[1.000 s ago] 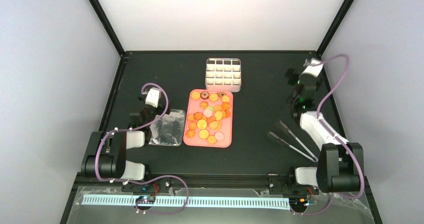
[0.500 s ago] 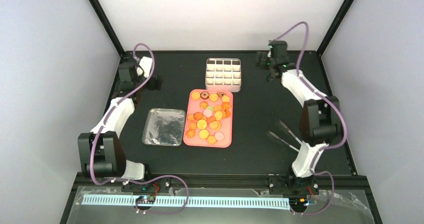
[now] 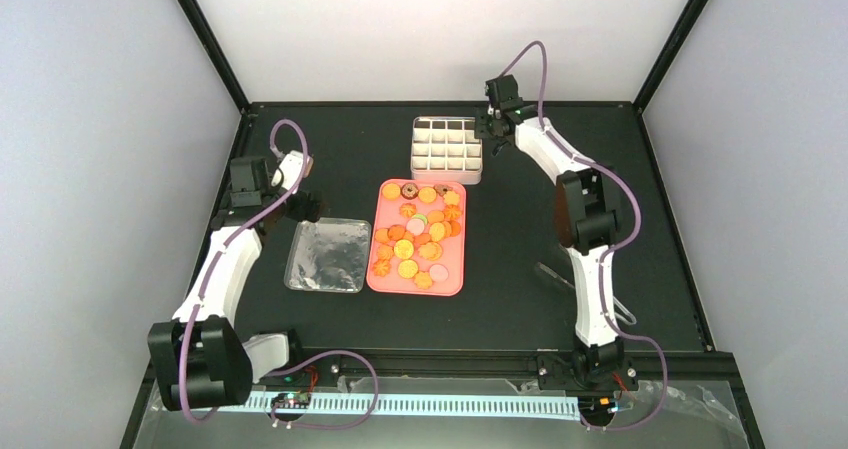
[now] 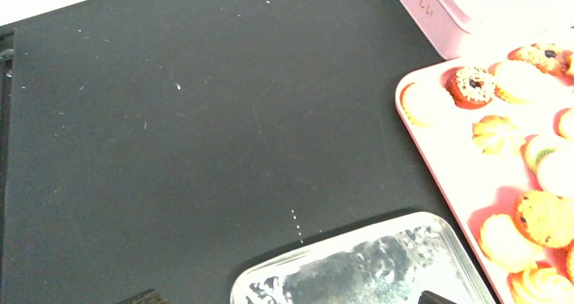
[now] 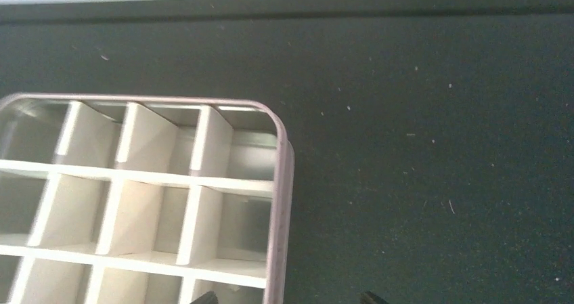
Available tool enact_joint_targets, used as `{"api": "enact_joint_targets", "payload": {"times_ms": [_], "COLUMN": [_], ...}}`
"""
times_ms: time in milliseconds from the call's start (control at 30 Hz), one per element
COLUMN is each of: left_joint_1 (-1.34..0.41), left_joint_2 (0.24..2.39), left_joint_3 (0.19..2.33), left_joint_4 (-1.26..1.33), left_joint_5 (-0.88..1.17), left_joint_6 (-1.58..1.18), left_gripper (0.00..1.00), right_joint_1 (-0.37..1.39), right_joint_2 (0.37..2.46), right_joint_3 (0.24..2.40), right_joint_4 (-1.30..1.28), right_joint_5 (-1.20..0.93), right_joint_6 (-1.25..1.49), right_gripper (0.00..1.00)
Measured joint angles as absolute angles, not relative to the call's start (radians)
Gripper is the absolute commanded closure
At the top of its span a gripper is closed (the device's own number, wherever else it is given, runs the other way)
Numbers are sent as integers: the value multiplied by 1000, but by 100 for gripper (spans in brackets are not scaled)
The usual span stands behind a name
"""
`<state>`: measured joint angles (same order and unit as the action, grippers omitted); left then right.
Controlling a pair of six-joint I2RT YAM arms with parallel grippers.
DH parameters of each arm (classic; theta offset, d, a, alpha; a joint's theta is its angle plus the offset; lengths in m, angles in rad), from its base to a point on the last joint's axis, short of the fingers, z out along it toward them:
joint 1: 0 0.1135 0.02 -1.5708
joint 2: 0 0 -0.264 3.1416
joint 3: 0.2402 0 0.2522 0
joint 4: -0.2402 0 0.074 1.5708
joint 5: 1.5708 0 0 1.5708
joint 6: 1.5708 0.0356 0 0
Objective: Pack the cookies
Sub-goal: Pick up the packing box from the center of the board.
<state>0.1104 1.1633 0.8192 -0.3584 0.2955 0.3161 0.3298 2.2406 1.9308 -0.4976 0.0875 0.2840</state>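
Several cookies lie loose on the pink tray, mostly orange-golden, with a brown ring and pale pink ones among them. The white gridded tin stands just beyond the tray, its cells bare. My right gripper hovers at the tin's far right corner. In the right wrist view that gripper is open, its tips straddling the tin's right wall without touching it. My left gripper hangs open over the far edge of the silver lid. The left wrist view shows the gripper, lid, tray and cookies.
Metal tongs lie on the black mat to the right of the tray, partly hidden behind the right arm. A corner of the tin shows at the top right of the left wrist view. Black frame rails border the mat.
Both arms unfolded from near their bases. The right gripper swung left from the far right corner to the tin, and its jaws narrowed. The left gripper came back from the far left towards the lid.
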Motion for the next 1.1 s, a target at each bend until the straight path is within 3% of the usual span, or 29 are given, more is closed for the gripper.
{"api": "enact_joint_targets", "payload": {"times_ms": [233,600,867,1100], "left_joint_1": [110,110,110,110], "left_joint_2": [1145,1145,1145,1144], "left_joint_3": [813,815,817,817], "left_joint_4": [-405,-435,-459,-473], "left_joint_5": [324,374,394,398], "left_joint_6": [337,337,337,338], "left_gripper": [1,1,1,1], "right_joint_1": [329,329,330,328], "right_joint_2": [2322,2338,2340,2257], "right_joint_3": [2000,2008,1950,1803], "right_joint_4": [-584,-591,-569,-509], "right_joint_5": [94,65,51,124], "right_joint_6": [298,338,368,371], "right_gripper": [54,78,95,99]}}
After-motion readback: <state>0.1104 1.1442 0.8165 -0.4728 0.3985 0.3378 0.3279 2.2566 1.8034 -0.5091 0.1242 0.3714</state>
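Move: The right hand is poised over the packing box's right wall: the box's middle lies about 12 cm to its left, roughly 1 cm back and some 9 cm below. The cookie tray is centred about 26 cm back and 21 cm left of the right hand, and the silver tray about 32 cm back and 42 cm left, both about 11 cm lower. From the left hand, the box is some 22 cm ahead, 34 cm right and 14 cm down. The right hand sinks about 6 cm almost straight down onto the packing box's right wall, its wrist tipping some 10 degrees farther down, while the half-open fingers close steadily from either side and end pinching the rim near the middle of that wall. Late in the descent it starts drawing back, then also right, about 2 cm each way and barely rising at the end, as the open left hand eases some 3 cm back and to the right. ##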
